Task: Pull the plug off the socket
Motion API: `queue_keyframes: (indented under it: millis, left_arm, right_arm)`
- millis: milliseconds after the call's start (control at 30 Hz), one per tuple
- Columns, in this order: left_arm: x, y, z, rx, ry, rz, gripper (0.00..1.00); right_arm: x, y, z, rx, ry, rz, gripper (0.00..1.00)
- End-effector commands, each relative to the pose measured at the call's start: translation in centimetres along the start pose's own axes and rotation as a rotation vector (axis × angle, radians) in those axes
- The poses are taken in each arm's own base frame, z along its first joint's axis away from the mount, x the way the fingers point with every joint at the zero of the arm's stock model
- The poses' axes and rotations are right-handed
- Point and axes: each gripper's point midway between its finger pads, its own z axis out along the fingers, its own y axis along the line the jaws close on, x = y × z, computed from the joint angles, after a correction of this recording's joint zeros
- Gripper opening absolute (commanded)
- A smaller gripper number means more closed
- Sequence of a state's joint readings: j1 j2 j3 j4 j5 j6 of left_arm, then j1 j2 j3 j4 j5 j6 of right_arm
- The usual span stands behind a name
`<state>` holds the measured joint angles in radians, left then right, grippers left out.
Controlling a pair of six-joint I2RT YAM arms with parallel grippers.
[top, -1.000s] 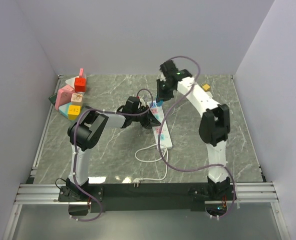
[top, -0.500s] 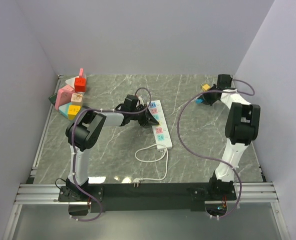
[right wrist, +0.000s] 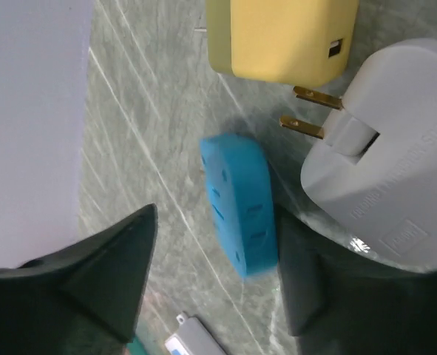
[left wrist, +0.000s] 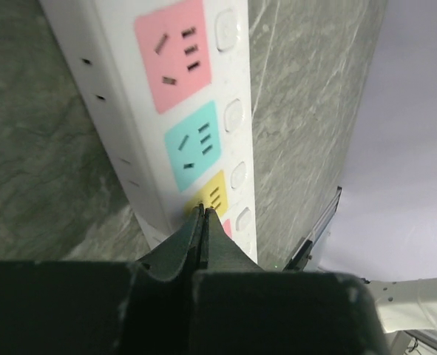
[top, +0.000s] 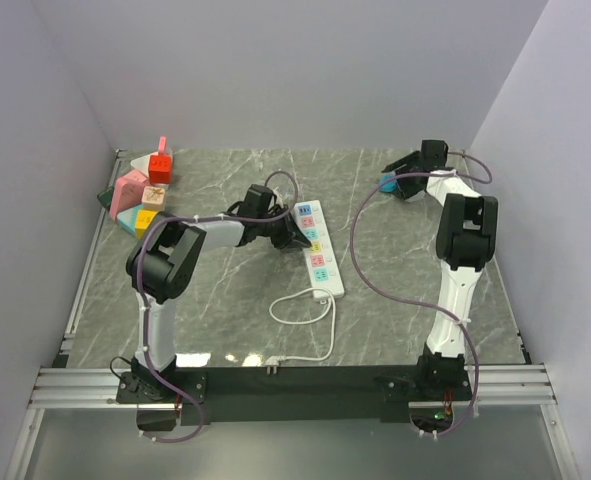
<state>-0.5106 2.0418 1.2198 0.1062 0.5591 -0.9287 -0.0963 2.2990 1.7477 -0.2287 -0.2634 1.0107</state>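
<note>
The white power strip [top: 317, 245] [left wrist: 196, 111], with pink, blue and yellow sockets, lies mid-table and nothing is plugged into the sockets that show. My left gripper [top: 295, 237] [left wrist: 202, 211] is shut, its tips resting on the strip's edge by the yellow socket [left wrist: 212, 194]. The blue plug [right wrist: 239, 203] [top: 388, 184] lies on the marble at the back right. My right gripper [right wrist: 217, 240] [top: 395, 188] stands open around it; the plug is close to the right-hand finger and well apart from the left one.
A yellow adapter [right wrist: 281, 37] and a grey plug [right wrist: 395, 163] with brass prongs lie just beyond the blue plug. Coloured toy blocks [top: 140, 195] sit at the back left. The strip's white cord [top: 310, 320] loops toward the near edge.
My right arm swung from the power strip to the back right corner, carrying the blue plug. Its jaws then opened, leaving the plug on the table. The left arm barely moved.
</note>
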Motion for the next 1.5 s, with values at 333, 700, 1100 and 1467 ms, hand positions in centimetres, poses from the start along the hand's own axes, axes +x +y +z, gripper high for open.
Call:
queue_keyframes:
  millis: [333,700,1100,1467]
  left_arm:
    - [-3.9,-3.1,-5.3,-0.026,-0.183,0.052,0.01]
    - [-4.9,-2.4,-12.7,-0.136,-0.369,-0.008,0.01]
    - [-0.5,-1.9,-18.5,-0.139,-0.448,-0.038,0.01]
    - [1.8,-0.4,-20.4,-0.144,-0.488,-0.063,0.01]
  right_arm:
    - [2.3,2.4,-11.9,0.036,0.043,-0.394,0.95]
    - [20.2,-0.3,-16.9,0.143,0.267,-1.054,0.98]
    - [27.0,0.0,-13.4,0.235,0.274,-1.382,1.0]
    - [28.2,-2.0,-10.6,0.356,0.274,-1.405,1.0]
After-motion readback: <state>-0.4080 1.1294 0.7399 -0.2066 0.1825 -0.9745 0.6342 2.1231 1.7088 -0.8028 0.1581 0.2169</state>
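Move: The socket strip lies well back and to the left of the right hand: its middle is about 24 cm back, 23 cm left and 3 cm below. Almost in that hand's opening fingers is the blue plug, roughly 1 cm left and 2 cm below. The yellow plug stands some 5 cm right and 3 cm ahead, the white plug 6 cm right and 3 cm back. For the left hand the strip's middle is only about 3 cm right, 1 cm back and 3 cm below. Letting the blue plug come free, the right fingers finish opening wide; the hand then backs off and climbs about 10 cm, arcs back-left, turning counter-clockwise some 65 degrees and rolling its left side down, and sinks open over the strip's middle. Meanwhile the left hand, still shut, leaves the strip's left edge, rising and swinging about 15 cm left, then back. ##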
